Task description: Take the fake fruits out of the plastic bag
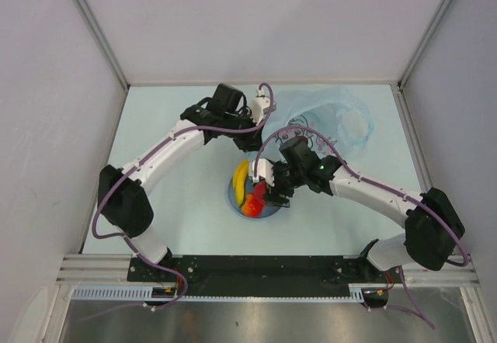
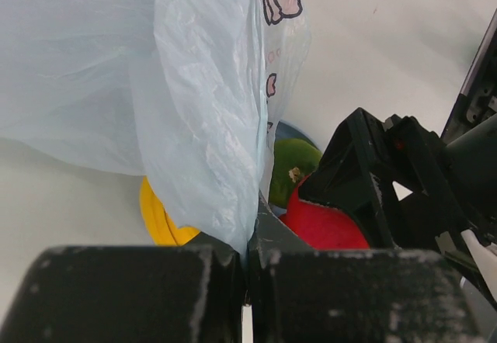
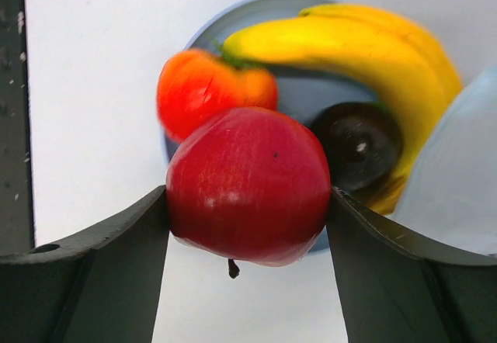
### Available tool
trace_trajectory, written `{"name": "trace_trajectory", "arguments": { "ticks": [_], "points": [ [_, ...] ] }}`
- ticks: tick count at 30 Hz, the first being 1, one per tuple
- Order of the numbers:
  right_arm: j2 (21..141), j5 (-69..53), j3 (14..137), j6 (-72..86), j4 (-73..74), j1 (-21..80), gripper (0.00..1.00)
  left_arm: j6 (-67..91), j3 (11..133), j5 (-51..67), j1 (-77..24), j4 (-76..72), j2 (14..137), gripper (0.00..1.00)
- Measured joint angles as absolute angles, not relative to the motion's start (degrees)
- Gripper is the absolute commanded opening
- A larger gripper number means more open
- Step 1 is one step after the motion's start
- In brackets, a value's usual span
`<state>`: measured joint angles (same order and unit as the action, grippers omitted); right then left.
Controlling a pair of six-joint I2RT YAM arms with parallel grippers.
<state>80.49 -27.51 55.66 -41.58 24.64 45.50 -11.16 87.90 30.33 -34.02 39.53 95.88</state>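
Note:
The red apple [image 3: 248, 184] is clamped between the two fingers of my right gripper [image 3: 248, 197], just above the near rim of the blue plate [image 3: 311, 95]. On that plate lie the yellow banana [image 3: 349, 48], a red-orange round fruit [image 3: 206, 87] and a small dark maroon one [image 3: 357, 145]. My left gripper [image 2: 248, 242] is shut on a fold of the pale-blue plastic bag [image 2: 155, 87], which hangs in front of it. Past the bag, the left wrist view shows a green fruit [image 2: 291, 168]. From above, the right gripper [image 1: 260, 192] is over the plate [image 1: 233, 199] and the bag [image 1: 334, 122] lies behind it.
The arms stand close together: the left gripper [image 1: 260, 110] is just behind the plate and the right wrist [image 2: 388, 172] fills the right of the left wrist view. Grey walls enclose the pale table [image 1: 171, 226] on three sides.

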Motion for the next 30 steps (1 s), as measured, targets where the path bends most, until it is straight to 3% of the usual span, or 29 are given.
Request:
{"name": "trace_trajectory", "arguments": {
  "ticks": [18,25,30],
  "points": [
    [89.82,-24.12,59.92,-40.71,13.56,47.33,0.68,-11.66,87.85,29.85,-34.02,39.55,95.2,0.0],
    [91.9,-23.81,60.73,-40.12,10.92,48.27,0.93,-11.73,87.85,29.45,-34.28,39.55,95.11,0.0],
    [92.36,-22.83,60.77,-39.81,10.92,48.34,1.0,-12.08,87.85,29.45,-34.35,39.55,95.11,0.0]
  ]
}}
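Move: From the right hand, which already holds the red fruit low over the blue plate, the bananas are about 6 cm to the left and 3 cm ahead, some 6 cm down. The dark fruit lies roughly 4 cm ahead, not off to either side. The orange fruit is 3 cm left and 5 cm back, the green fruit some 4 cm right and 2 cm back. From the left hand, the bananas are about 7 cm back, 5 cm left and 15 cm below. Carrying the red fruit left and forward across the plate, the right hand goes about 6 cm left and 4 cm forward almost level, sinking about a centimetre and tipping up slightly, until it is over the bananas. There it stops and the fingers begin to open around the fruit. The left hand stays put, still pinching the bag's edge. ##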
